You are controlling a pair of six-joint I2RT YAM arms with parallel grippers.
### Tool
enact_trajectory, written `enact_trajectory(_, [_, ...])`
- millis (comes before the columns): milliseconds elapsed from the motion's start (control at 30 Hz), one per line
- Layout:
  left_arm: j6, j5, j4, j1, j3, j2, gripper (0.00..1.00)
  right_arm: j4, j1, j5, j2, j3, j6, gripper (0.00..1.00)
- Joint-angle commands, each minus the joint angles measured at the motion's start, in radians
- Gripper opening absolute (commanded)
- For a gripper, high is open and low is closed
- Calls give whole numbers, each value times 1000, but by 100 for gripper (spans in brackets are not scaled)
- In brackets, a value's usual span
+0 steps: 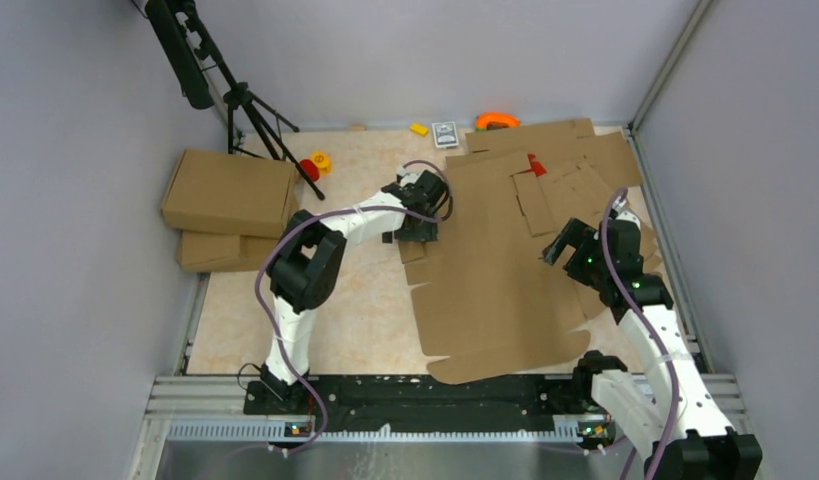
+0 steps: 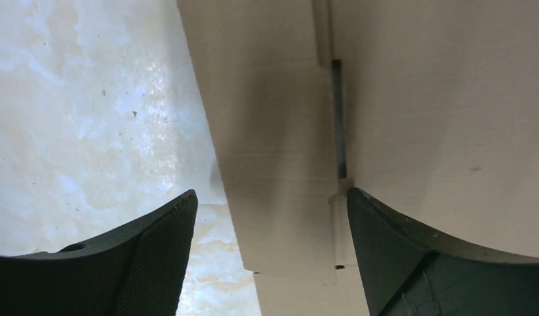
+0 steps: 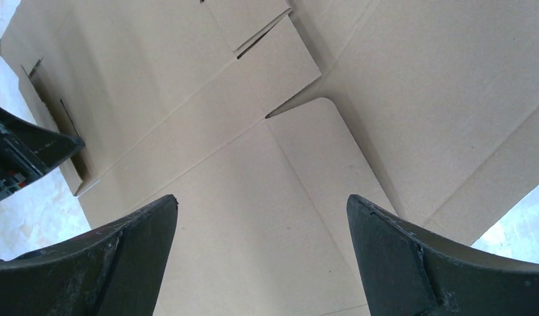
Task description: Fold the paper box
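Observation:
The paper box (image 1: 485, 290) lies unfolded on the table as a flat brown cardboard blank with flaps and slots. My left gripper (image 1: 415, 236) is low at its left edge. In the left wrist view this gripper (image 2: 270, 197) is open, with a narrow side flap (image 2: 280, 164) lying between its fingers. My right gripper (image 1: 562, 250) hovers over the blank's right part. In the right wrist view it (image 3: 261, 201) is open above a flat panel (image 3: 253, 217), with nothing between its fingers. The left gripper's dark body (image 3: 23, 151) shows at that view's left edge.
More flat cardboard sheets (image 1: 570, 160) are heaped at the back right. Two folded boxes (image 1: 230, 195) are stacked at the left. A black tripod (image 1: 250, 110) stands at the back left, near small red and yellow toys (image 1: 313, 165). A card pack (image 1: 445, 133) and an orange ring (image 1: 497, 121) lie by the back wall.

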Motion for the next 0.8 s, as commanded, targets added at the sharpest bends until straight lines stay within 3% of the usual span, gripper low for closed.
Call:
enact_trajectory(0, [4,-6,-57,-1,29,21,81,22,6,18,-8,21,7,98])
enact_trajectory(200, [1,48,10,5,-34,-38,56,21,7,14,-6,18,8,98])
enact_trajectory(467, [-2,141,156,51,-209,-241,36,24,7,5,-5,12,3,98])
enact_trajectory(667, [-5,206,180,95,-281,-305,14,27,8,-8,3,16,20,98])
enact_trajectory(767, [-12,252,214,118,-332,-346,10,40,8,-52,12,15,14,98])
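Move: The box sheet's left side flap, folded inward, lies right under the left gripper, its open fingers straddling it: its middle is about 3 cm ahead, 1 cm left and 2 cm below. The matching right flap is some 24 cm to the gripper's right and 9 cm ahead, with a red piece about 25 cm right and 17 cm ahead. From the idle right hand, the left flap is roughly 15 cm forward, 31 cm left and 12 cm down. Dip the left gripper the last 1 cm onto the left flap and close the fingers steadily around its free edge until nearly shut. While still closing, lift about 4 cm from the low point, drawing some 3 cm left and 2 cm back and rolling the hand roughly 10 degrees so its left side drops, to swing the flap up off the sheet. ##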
